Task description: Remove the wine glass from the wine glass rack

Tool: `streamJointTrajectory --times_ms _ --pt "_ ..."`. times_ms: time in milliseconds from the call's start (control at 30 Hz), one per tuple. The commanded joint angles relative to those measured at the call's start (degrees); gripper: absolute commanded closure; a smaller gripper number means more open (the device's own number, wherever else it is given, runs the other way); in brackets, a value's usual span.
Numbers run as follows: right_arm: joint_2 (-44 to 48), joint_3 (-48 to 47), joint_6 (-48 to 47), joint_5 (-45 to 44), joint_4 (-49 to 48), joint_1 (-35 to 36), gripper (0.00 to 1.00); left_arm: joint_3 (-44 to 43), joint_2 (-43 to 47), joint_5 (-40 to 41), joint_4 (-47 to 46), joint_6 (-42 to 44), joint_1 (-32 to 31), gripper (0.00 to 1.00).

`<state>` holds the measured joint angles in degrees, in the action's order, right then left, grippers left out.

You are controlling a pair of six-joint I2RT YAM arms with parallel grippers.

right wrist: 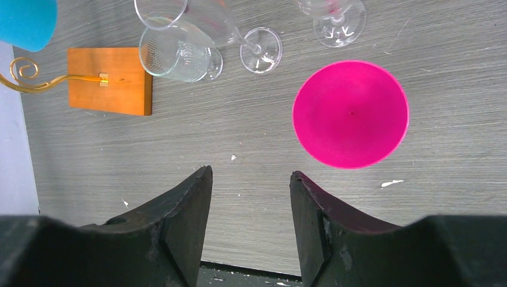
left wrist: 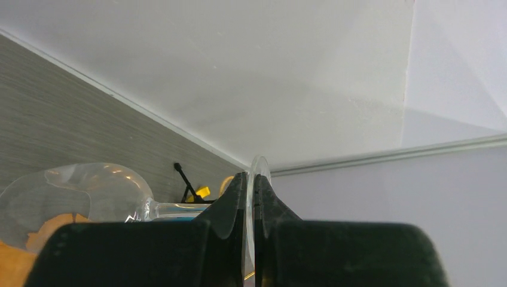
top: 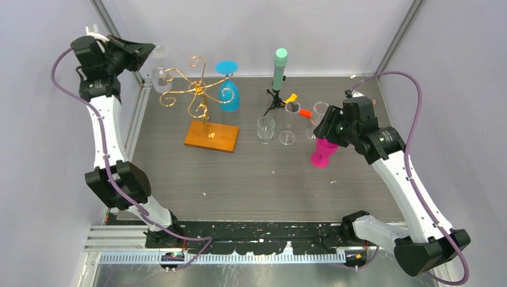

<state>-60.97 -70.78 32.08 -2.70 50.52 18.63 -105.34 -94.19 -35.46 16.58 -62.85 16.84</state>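
The wine glass rack (top: 197,92) is a gold wire stand on an orange-brown wooden base (top: 211,136), with a blue wine glass (top: 228,89) hanging upside down on its right side. My left gripper (top: 152,52) is raised at the rack's far left, shut on the thin foot (left wrist: 259,170) of a clear wine glass (top: 159,78). The glass's bowl (left wrist: 78,191) sits close beside the left scroll arm; whether they touch I cannot tell. My right gripper (right wrist: 251,176) stands open with nothing between its fingers, just above and beside an upright pink glass (right wrist: 351,113).
A mint-green cylinder on a black tripod (top: 279,69) stands behind three clear glasses (top: 265,128) (top: 290,122) (top: 320,116). Small yellow and orange pieces (top: 298,104) lie near them. Walls close in the table at the back and sides.
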Motion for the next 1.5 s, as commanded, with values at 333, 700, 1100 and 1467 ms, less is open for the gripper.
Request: streamJointTrajectory --times_ms 333,700,1100,1467 --pt "3.8 3.1 1.7 4.4 -6.5 -0.2 0.43 16.1 19.7 0.0 12.9 10.4 11.5 1.00" --pt "6.1 12.9 3.7 18.2 -19.4 -0.1 0.43 27.6 34.9 0.4 18.8 11.1 11.5 1.00" --pt "11.1 20.3 6.9 25.3 -34.6 3.3 0.43 28.8 44.0 -5.9 22.4 8.0 10.4 1.00" --pt "9.0 24.1 1.9 14.1 -56.6 23.3 0.40 33.2 47.3 -11.0 16.7 0.5 -5.1 1.00"
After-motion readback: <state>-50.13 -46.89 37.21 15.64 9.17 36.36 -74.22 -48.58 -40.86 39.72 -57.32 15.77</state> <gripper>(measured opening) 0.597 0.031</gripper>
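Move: The left hand holds the clear wine glass upside down by its foot; the open right gripper it goes to meet is about 22 cm back, 52 right and 18 below. The rack's hub is some 11 cm back and 14 right. From the right hand, that held glass is about 23 cm ahead, 50 left and 9 above; the pink glass stands 6 cm ahead, 3 right and 14 below. Left hand draws the still-pinched glass 23 cm back past the rack; open right hand nears, 14 cm leftward. ##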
